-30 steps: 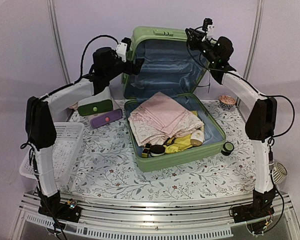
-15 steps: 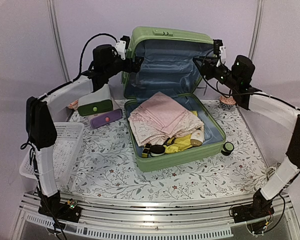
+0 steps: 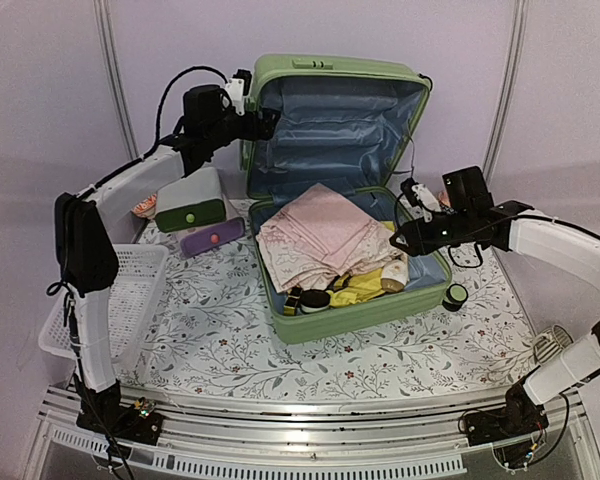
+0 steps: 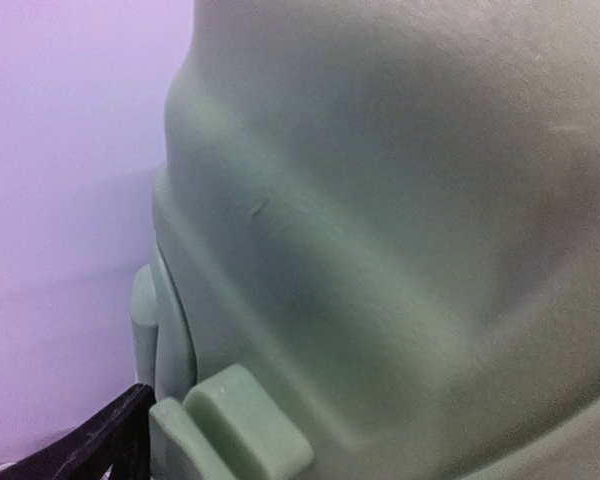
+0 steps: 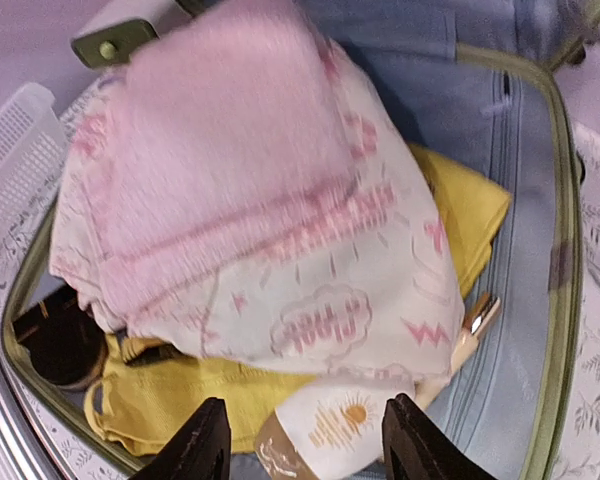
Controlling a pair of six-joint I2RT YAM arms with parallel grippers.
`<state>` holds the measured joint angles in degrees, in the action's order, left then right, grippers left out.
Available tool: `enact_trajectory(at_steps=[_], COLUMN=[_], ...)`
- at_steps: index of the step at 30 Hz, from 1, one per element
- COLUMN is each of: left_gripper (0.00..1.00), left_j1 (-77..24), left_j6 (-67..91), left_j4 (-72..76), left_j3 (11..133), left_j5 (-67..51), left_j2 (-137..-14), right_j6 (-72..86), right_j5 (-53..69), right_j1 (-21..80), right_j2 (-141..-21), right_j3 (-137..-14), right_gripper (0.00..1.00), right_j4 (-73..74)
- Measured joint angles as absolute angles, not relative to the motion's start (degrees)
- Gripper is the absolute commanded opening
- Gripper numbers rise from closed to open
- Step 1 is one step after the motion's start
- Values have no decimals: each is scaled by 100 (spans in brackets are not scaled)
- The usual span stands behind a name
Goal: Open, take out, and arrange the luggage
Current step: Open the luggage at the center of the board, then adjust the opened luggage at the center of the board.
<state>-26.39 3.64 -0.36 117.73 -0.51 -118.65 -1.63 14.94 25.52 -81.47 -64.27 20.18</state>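
Observation:
The light-green luggage [image 3: 325, 312] lies open on the table, its lid [image 3: 330, 68] standing upright with grey-blue lining showing. Inside lie a pink cloth [image 3: 320, 235] [image 5: 230, 170], a yellow cloth [image 5: 470, 200], a white tube with a sun print [image 5: 350, 420] and a dark round jar [image 5: 55, 340]. My left gripper [image 3: 260, 125] rests against the lid's upper left edge. Its wrist view is filled by the green shell [image 4: 400, 200], with one black fingertip showing. My right gripper [image 3: 405, 240] [image 5: 308, 440] hangs open just above the tube, holding nothing.
A white perforated basket [image 3: 130, 290] sits at the left table edge. A white-and-green drawer box [image 3: 190, 205] and a purple case [image 3: 212, 238] lie left of the luggage. A small dark round thing [image 3: 456, 295] stands by its right front corner.
My right arm swung down from the lid's top right corner to the lower half, its jaws now wider apart. The lid stands much as before, the left gripper still at its edge.

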Motion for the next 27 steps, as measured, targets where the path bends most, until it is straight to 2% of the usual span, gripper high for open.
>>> enact_trajectory(at_steps=[2, 5, 12, 21, 27], left_gripper=[98, 98, 98, 98, 98], left_j1=[-2622, -2596, -2534, -2440, -2298], left_j6=[399, 460, 569, 628, 720], left_j4=[-64, -93, -132, -139, -183], left_j3=[11773, 11773, 11782, 11878, 12429], left_j5=[-58, -78, -106, -189, -294], left_j2=[-11865, -11865, -11865, -11966, -12392], right_j6=[-36, 104, 108, -117, -134], right_j5=[1288, 917, 515, 939, 1199], right_j1=[2580, 2683, 3229, 3962, 4532], right_j2=[-8167, -8383, -9426, -9310, -9035], right_j3=[-6370, -6486, -6921, -6982, -7061], right_gripper=[42, 36, 9, 5, 9], right_j4=[2467, 3033, 3938, 4386, 4582])
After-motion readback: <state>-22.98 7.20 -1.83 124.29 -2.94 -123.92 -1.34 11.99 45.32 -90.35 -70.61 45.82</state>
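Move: The right hand hangs over the open lower shell. The stretch of front rim it goes for lies about 11 cm back, 5 cm to its left and 10 cm below. The yellow cloth is some 2 cm back and 9 cm left, the patterned white thing 3 cm ahead and 2 cm left, both about 13 cm down; the pink cloth lies 17 cm ahead, 18 cm left. The left hand is already at the lid's left edge, which is about 1 cm ahead of it. Drop the right gripper about 11 cm towards the front of the luggage, shutting its fingers almost fully and tipping them some 20 degrees further down. Then draw it back and to the left towards the front rim, the hand swinging counter-clockwise, and bear on the rim with the closed tips. Keep the left gripper wide open at the lid's edge, easing it forward and left about 3 cm. ##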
